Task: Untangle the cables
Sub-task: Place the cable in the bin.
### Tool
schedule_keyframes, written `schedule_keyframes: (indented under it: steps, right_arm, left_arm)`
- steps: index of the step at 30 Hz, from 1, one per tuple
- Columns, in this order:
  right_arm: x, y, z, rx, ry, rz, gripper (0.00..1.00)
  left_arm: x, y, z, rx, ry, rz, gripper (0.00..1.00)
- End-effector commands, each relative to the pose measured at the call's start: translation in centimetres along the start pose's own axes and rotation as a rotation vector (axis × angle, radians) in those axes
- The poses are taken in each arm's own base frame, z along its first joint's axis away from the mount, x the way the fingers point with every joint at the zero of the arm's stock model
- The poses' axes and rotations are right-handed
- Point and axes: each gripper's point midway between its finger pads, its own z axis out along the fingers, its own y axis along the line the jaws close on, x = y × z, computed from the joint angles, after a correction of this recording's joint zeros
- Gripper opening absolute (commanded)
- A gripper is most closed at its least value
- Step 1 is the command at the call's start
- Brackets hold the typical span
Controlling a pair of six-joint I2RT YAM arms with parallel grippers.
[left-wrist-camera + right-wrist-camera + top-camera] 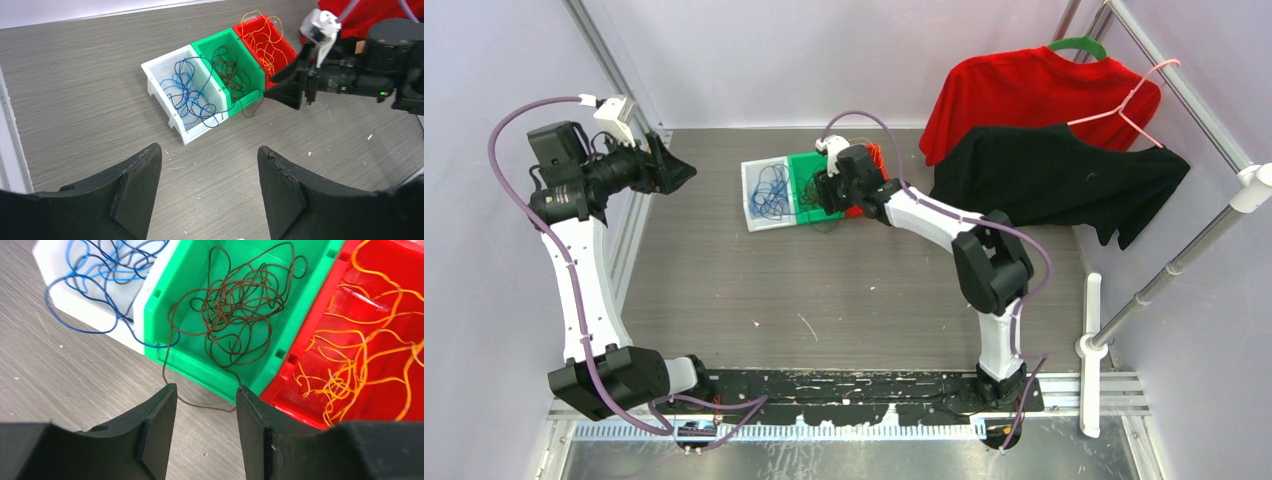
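Observation:
Three cables lie in three bins set side by side. A blue cable [189, 95] fills the white bin [160, 87], a brown cable [240, 305] the green bin [200, 365], an orange cable [360, 365] the red bin [310, 400]. One brown loop [200, 402] hangs over the green bin's front wall onto the table and runs up to one fingertip of my right gripper [206, 387]. That gripper is open, low at the green bin's front, with nothing between its fingers. My left gripper [210, 150] is open and empty, raised far to the left [679, 172].
A red T-shirt [1034, 90] and a black T-shirt [1054, 175] hang at the back right from a clothes rack [1184, 260], with a pink hanger [1139, 105] and a green hanger [1079, 44]. Walls close in the left and back sides.

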Motion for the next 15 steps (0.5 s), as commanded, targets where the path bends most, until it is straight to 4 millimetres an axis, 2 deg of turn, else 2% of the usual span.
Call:
schedule_keyframes:
  steps: [1, 6, 15]
  right_arm:
    - [-4.0, 0.2, -3.9, 0.034, -0.17, 0.089, 0.53]
    - [-0.2, -0.5, -3.8, 0.069, -0.097, 0.193, 0.53]
    - [3.5, -0.5, -1.2, 0.078, -0.045, 0.405, 0.49]
  left_arm:
    - [-1.1, -0.5, -0.3, 0.026, -0.036, 0.028, 0.7]
    - [-1.0, -0.6, -0.3, 0.027, -0.034, 0.028, 0.7]
    - [-1.0, -0.6, -0.3, 0.027, -0.033, 0.026, 0.7]
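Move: The brown cable's loop, hanging over the near wall of the green bin, is some 9 cm below the right hand, about 2 cm back and level with it sideways. From that hand the green bin's middle is roughly 6 cm ahead and 2 cm left, the white bin 5 cm ahead and 11 cm left, the red bin 8 cm ahead and 8 cm right, all about 9 cm lower. From the left hand the loop lies around 10 cm ahead, 23 cm right and 33 cm below. Away from the green bin's middle and out to the near right of the brown loop, the empty right hand draws back and right about 4.5 cm in all, rising some 2 cm at first and then sinking about 4.5 cm. Its fingers stay half open while the wrist turns clockwise roughly 10 degrees and the fingertips tip further down; no contact can be seen at the end. ##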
